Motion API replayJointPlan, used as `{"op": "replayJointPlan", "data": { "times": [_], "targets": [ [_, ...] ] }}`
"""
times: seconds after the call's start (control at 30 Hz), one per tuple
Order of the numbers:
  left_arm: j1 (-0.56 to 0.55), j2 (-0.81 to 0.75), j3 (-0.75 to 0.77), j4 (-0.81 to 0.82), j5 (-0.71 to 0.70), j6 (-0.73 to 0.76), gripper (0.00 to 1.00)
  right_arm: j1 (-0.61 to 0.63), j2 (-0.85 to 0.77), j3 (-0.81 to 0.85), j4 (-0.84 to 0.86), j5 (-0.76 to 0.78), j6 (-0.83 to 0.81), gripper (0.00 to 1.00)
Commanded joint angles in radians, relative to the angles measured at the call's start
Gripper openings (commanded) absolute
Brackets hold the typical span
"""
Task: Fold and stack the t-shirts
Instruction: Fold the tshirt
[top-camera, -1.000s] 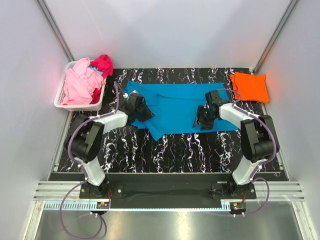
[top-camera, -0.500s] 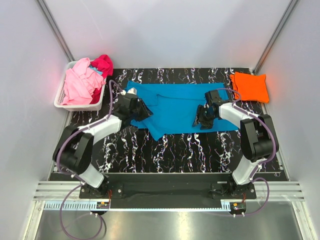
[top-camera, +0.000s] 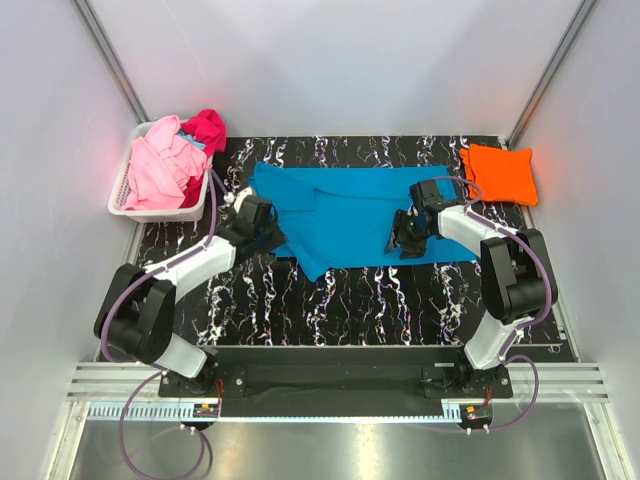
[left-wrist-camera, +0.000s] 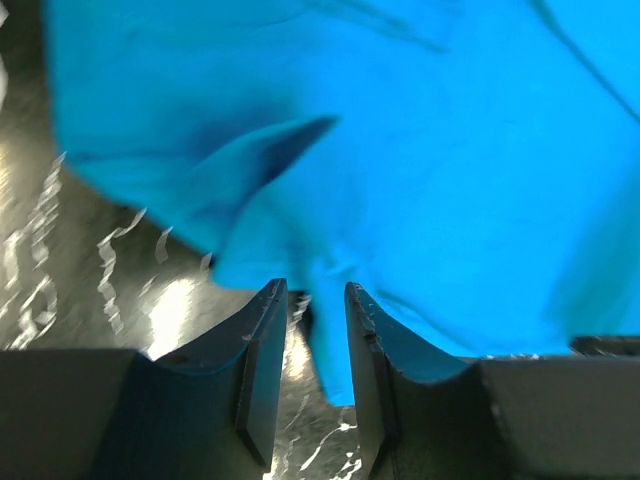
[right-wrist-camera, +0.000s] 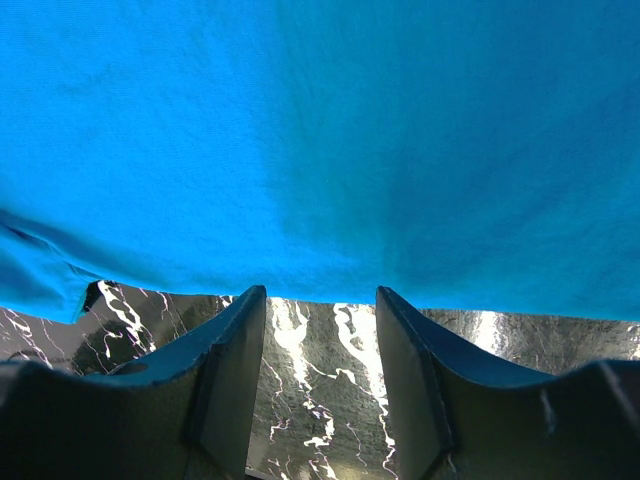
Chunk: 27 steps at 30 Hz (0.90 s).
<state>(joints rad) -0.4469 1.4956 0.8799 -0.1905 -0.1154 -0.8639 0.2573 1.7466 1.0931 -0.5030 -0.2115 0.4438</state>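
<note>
A turquoise-blue t-shirt (top-camera: 350, 212) lies spread across the marbled table, its near-left part bunched into a point. My left gripper (top-camera: 270, 236) sits at that shirt's left side. In the left wrist view its jaws (left-wrist-camera: 310, 295) stand narrowly open, with a tongue of blue cloth (left-wrist-camera: 335, 350) lying loose between them. My right gripper (top-camera: 405, 243) hovers at the shirt's near hem on the right. Its jaws (right-wrist-camera: 320, 295) are open over the blue cloth, just inside the hem (right-wrist-camera: 330, 285). An orange t-shirt (top-camera: 498, 172) lies folded at the back right.
A white slatted basket (top-camera: 120, 192) at the back left holds a light pink t-shirt (top-camera: 160, 165) and a magenta t-shirt (top-camera: 207, 128). The black marbled table (top-camera: 350, 300) ends at grey walls on the left, right and back.
My left arm has swung left, carrying its gripper from the shirt's middle-left toward the left edge. The right arm has not moved.
</note>
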Motion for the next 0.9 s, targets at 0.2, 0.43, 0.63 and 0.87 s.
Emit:
{"op": "replayJointPlan", "data": {
  "times": [0.2, 0.43, 0.63, 0.87],
  "targets": [
    [-0.001, 0.006, -0.065, -0.017, -0.059, -0.144, 0.34, 0.010, -0.015, 0.008, 0.018, -0.011, -0.017, 0.55],
    [0.001, 0.052, -0.070, 0.006, -0.102, -0.120, 0.33, 0.010, -0.004, 0.011, 0.017, -0.011, -0.022, 0.55],
    [0.002, 0.127, -0.059, 0.081, -0.116, -0.058, 0.31, 0.011, -0.004, 0.014, 0.015, -0.020, -0.028, 0.55],
    [0.004, 0.181, -0.010, 0.094, -0.129, -0.014, 0.31, 0.011, -0.004, 0.017, 0.008, -0.019, -0.027, 0.55]
  ]
}}
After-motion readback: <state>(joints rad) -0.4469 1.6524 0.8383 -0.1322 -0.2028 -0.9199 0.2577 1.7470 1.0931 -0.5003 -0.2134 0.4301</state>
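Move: Just below the left hand lies the corner of the blue t-shirt's rumpled lower-left edge, about 1 cm ahead, 2 cm to the left and 8 cm down. The tip of the loose flap lies roughly 4 cm back and 6 cm right of this hand; the folded sleeve some 15 cm ahead, about 1 cm right. From the right hand, that corner lies about 23 cm to the left and level fore and aft. Sinking about 6 cm, the left hand first eases back some 2 cm and drifts 2 cm left, then levels off low and slides forward about 2 cm towards the t-shirt's rumpled corner. The wrist turns slightly counter-clockwise and tips down a little; the fingers keep their narrow gap, ending close to the corner, with contact not clear. ##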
